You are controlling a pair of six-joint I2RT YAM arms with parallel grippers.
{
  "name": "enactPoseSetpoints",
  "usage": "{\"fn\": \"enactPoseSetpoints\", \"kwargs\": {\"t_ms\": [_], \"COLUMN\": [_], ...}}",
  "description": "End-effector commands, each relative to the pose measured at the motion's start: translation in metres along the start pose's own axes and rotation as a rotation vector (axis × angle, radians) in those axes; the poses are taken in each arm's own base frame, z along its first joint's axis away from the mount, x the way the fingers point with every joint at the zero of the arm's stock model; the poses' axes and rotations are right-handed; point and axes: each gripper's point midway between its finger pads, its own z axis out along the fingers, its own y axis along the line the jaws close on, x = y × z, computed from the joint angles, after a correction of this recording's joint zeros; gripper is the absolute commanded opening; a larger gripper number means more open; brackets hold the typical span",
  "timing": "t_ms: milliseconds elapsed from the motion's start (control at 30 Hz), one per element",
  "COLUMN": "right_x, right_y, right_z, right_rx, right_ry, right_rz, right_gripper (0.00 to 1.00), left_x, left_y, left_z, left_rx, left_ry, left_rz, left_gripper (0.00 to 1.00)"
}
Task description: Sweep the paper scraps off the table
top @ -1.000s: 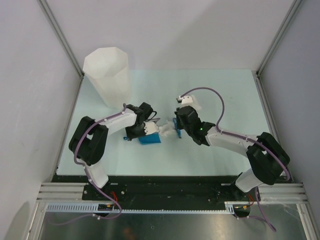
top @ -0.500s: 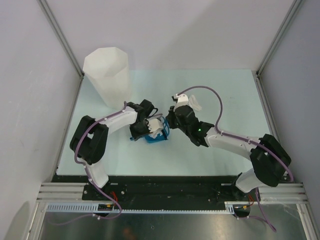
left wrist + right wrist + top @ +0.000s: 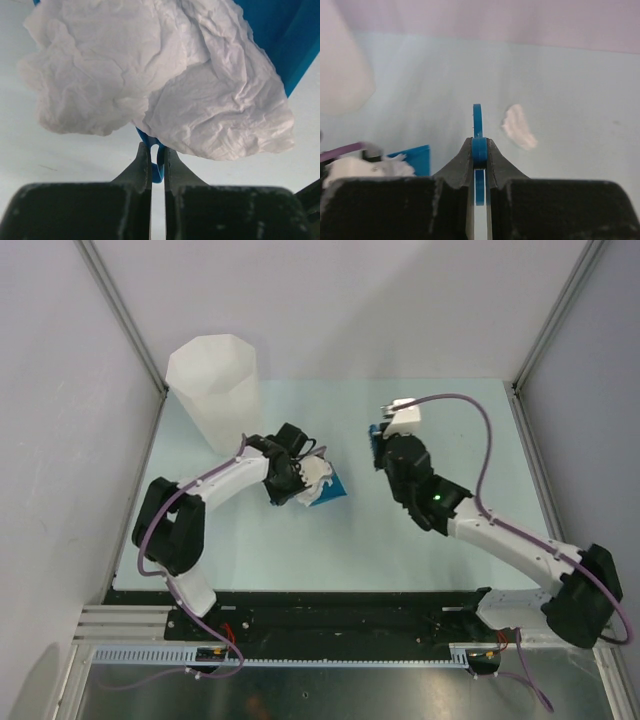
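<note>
My left gripper (image 3: pixel 303 483) is shut on the handle of the blue dustpan (image 3: pixel 332 489), left of the table's (image 3: pixel 300 550) middle. Crumpled white paper scraps (image 3: pixel 318 472) lie in the pan. In the left wrist view the fingers (image 3: pixel 142 160) pinch the blue handle (image 3: pixel 158 167), with the scraps (image 3: pixel 160 75) piled over the blue pan (image 3: pixel 285 35). My right gripper (image 3: pixel 380 440) is shut on a thin blue brush (image 3: pixel 478 120), apart from the pan. One loose scrap (image 3: pixel 519 126) lies on the table just right of the brush tip; I cannot make it out in the top view.
A tall white faceted bin (image 3: pixel 213 390) stands at the far left corner and shows as a blur in the right wrist view (image 3: pixel 340 70). Grey walls and metal posts close in the table on three sides. The dustpan (image 3: pixel 412 157) shows at that view's lower left.
My right gripper has drawn back from the dustpan toward the far right, still holding the brush. My left gripper has shifted the loaded dustpan slightly away and turned it.
</note>
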Motion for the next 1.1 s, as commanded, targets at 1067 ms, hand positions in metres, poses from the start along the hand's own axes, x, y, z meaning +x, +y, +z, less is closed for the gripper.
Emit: {"fn": "enactPoseSetpoints", "kwargs": {"t_ms": [1067], "right_x": [0.003], "right_y": [-0.049], "right_z": [-0.025], "right_rx": [0.06], "right_ry": [0.081], "right_rz": [-0.029], "right_gripper": [0.0], "left_x": [0.083], "left_y": [0.265], "left_z": [-0.382], "left_rx": [-1.288], "left_ry": [0.437], "left_rz": [-0.361], "left_gripper": [0.0]}}
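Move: Ahead and to the left of the left hand, some 16 cm each way, stands the white bin, its mouth roughly 25 cm higher. The two gathered scraps sit in the held dustpan, about 5 cm to this hand's right and 2 cm ahead; the last scrap on the table lies 16 cm ahead, 25 cm right. From the right hand, which holds the brush, that last scrap is about 12 cm ahead, 3 cm right and 26 cm below, the dustpan's load some 15 cm left, 3 cm back and 20 cm below. Hoisting the loaded dustpan, the left hand climbs about 36 cm while pushing forward 15, then swings some 22 cm left to the bin, its wrist turning the downward fingers forward and left, about 70 degrees in all, grip kept. The right hand carries the brush 8 cm right, away from the dustpan, rises a little, then sinks again and drifts slightly back left. ##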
